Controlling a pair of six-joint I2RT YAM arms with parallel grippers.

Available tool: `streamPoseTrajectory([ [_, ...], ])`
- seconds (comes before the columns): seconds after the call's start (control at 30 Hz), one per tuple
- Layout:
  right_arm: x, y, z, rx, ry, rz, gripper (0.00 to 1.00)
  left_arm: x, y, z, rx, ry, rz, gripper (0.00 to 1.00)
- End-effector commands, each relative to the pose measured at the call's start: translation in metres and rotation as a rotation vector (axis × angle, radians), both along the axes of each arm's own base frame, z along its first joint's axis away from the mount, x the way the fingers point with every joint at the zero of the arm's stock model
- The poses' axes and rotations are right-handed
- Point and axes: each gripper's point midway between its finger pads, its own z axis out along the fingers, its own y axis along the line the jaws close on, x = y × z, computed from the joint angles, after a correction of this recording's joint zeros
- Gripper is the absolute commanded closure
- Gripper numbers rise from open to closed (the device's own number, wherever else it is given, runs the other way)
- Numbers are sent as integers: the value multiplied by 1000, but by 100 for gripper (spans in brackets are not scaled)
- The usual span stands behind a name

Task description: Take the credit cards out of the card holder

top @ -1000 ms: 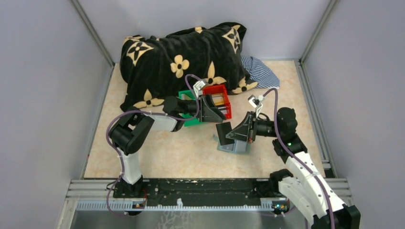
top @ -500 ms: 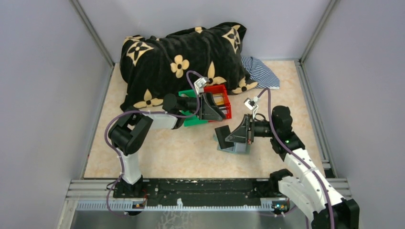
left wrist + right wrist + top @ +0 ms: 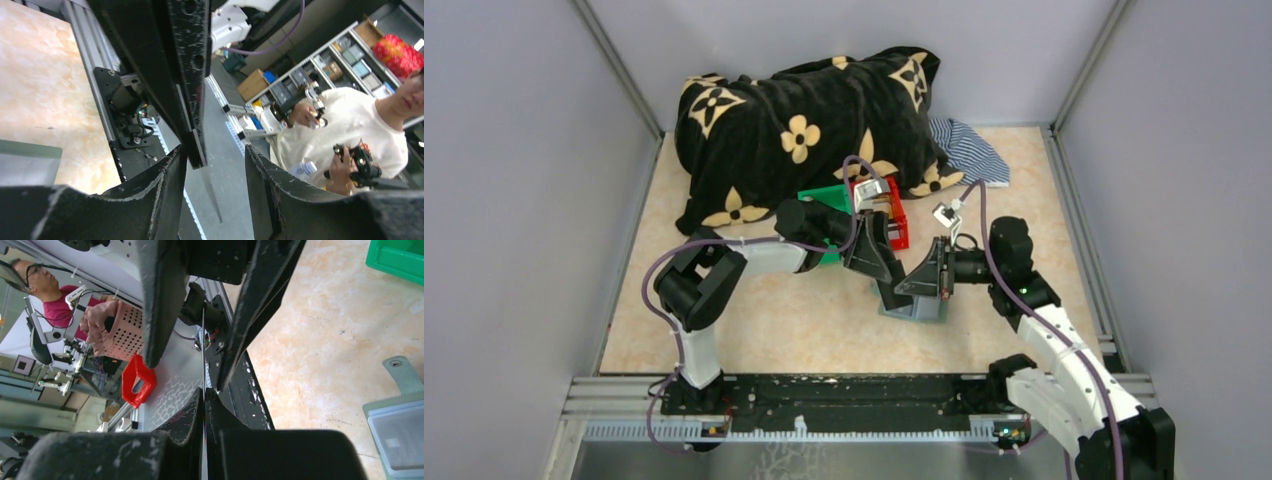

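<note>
The grey-green card holder point(image 3: 921, 309) lies open on the table, and its blue-grey inside point(image 3: 400, 427) shows in the right wrist view. High above it my right gripper point(image 3: 904, 285) point(image 3: 205, 390) is shut on a thin dark credit card point(image 3: 203, 340), which I see edge-on. My left gripper point(image 3: 888, 283) point(image 3: 215, 170) has come over that card from the back. Its fingers point(image 3: 150, 300) stand on either side of the card, open and with a gap. In the left wrist view the card point(image 3: 214, 200) is a thin sliver between the fingers. From above, the left gripper hides most of it.
A red bin point(image 3: 890, 218) and a green bin point(image 3: 822, 200) point(image 3: 395, 260) stand behind the grippers. A black blanket with tan flowers point(image 3: 794, 120) and a striped cloth point(image 3: 972, 152) lie at the back. A metal rail point(image 3: 824, 390) runs along the near edge.
My left gripper swung toward the near edge from the bins onto the card that the right gripper holds, and its jaws narrowed. The right gripper kept its grip and barely moved.
</note>
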Motion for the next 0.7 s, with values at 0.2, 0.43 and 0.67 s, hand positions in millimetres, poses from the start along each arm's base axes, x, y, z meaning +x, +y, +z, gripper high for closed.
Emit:
streamPoseTrajectory([
  [0.2, -2, 1, 5, -32, -40, 7, 100, -23, 11, 7, -94, -269, -135, 63],
  [0.43, -3, 1, 4, -38, -33, 8, 100, -21, 10, 2, -68, -267, -153, 70],
  [0.67, -2, 0, 3, -46, -41, -7, 100, -17, 8, -2, -66, -259, -147, 100],
])
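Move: Just back of the left hand, about 2 cm away and at its height, is the middle of the black credit card, its flat edge already between the open left fingers. For the right hand, which already grips the card, that middle lies roughly 2 cm left and 1 cm ahead. From the left hand, the open card holder is on the table some 5 cm back, 5 cm right and 20 cm down; the red box is about 13 cm ahead, level sideways and 18 cm down. Closing from half open to shut, the left fingers pinch the black card from above and below beside the right hand's grip. The left hand first eases back about 1.5 cm, then sinks about as much while turning roughly 10 degrees, mainly clockwise. The right fingers keep their hold on the card, that hand settling about 1 cm back and 1 cm down. ##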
